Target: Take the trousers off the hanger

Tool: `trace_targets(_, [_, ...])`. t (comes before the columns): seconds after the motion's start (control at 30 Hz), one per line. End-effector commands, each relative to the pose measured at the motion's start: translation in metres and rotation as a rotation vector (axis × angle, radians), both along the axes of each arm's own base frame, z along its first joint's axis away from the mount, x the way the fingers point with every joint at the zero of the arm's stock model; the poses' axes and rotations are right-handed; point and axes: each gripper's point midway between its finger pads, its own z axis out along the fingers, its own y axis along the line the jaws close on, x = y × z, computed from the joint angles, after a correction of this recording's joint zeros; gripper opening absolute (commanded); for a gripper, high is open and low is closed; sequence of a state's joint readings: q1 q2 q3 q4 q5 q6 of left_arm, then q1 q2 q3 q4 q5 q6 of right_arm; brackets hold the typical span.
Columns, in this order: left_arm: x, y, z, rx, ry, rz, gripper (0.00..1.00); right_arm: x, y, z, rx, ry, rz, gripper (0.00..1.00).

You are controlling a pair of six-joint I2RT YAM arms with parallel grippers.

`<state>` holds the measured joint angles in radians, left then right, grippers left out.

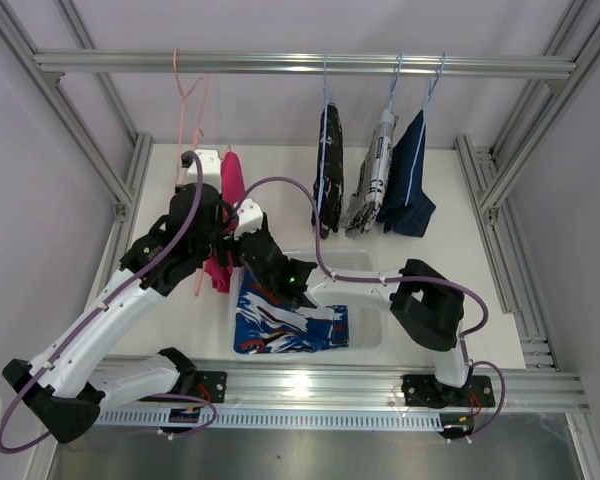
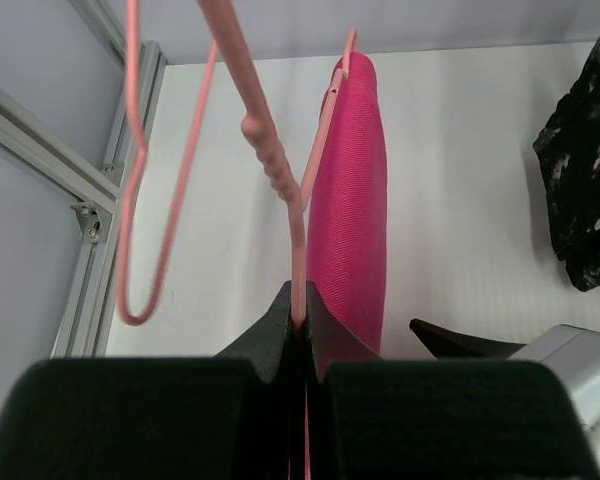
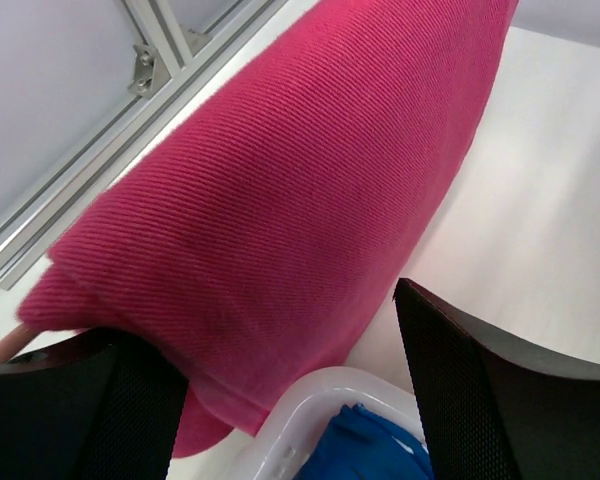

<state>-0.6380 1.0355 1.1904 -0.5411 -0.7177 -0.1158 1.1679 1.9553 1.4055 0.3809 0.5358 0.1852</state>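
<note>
Plain pink trousers (image 1: 231, 181) (image 2: 349, 200) (image 3: 280, 170) hang on a pink wire hanger (image 1: 187, 110) (image 2: 272, 165) at the left of the rail. My left gripper (image 1: 215, 222) (image 2: 300, 318) is shut on the hanger's wire, right beside the pink cloth. My right gripper (image 1: 242, 258) (image 3: 290, 400) is open at the lower end of the pink trousers; the cloth lies over its left finger (image 3: 80, 410) and stays clear of the right one (image 3: 500, 400). Blue patterned trousers (image 1: 285, 322) (image 3: 370, 455) lie in a clear bin (image 1: 372, 330) (image 3: 315, 395).
Three more garments hang from the rail on blue hangers: black with white pattern (image 1: 328, 170) (image 2: 585, 190), white with black print (image 1: 372, 185), dark blue denim (image 1: 408, 185). Aluminium frame posts (image 1: 120, 190) border the white table on both sides.
</note>
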Motion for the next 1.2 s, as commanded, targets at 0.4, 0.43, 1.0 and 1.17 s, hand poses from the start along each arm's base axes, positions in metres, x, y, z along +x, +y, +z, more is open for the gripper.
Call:
trace_targets(0.4, [-0.001,-0.001,0.052,-0.144,-0.148,-0.003,0.0,0.033,0.003,0.017,0.09,-0.121,-0.159,0.23])
trace_targets(0.43, [-0.002,-0.001,0.052,-0.145,-0.149,-0.004,0.0,0.033,0.004,0.02,0.098,-0.119,-0.144,0.19])
trace_targets(1.0, [0.003,0.001,0.046,-0.121,-0.142,0.01,0.01,0.006,-0.004,0.098,0.187,-0.114,-0.02,0.0])
trace_targets(1.17, [0.008,0.003,0.04,-0.107,-0.131,0.031,0.0,-0.003,-0.02,0.131,0.217,-0.137,-0.023,0.0])
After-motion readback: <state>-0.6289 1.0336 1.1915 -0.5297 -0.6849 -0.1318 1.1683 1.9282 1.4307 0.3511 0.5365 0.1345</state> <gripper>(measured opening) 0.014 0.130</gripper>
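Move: The right hand is open at the near, lower end of the pink trousers, whose middle lies about 8 cm ahead of it, 1 cm to its left and level with it. The white basket is some 15 cm to its right, 9 cm back and 18 cm down. The black patterned garment hangs about 22 cm to its right and 14 cm farther out. From the left hand, already shut on the hanger's neck, the trousers' middle is about 8 cm ahead, 2 cm right and 12 cm below. The right fingers shut on the near, lower end of the trousers and pinch the cloth, after the hand has sunk about 2 cm while easing roughly 1 cm forward and left. Keeping that grip, the hand then turns and lifts about 4 cm, drifting back and to the right, while the left hand stays almost still and keeps its hold on the pink hanger. ##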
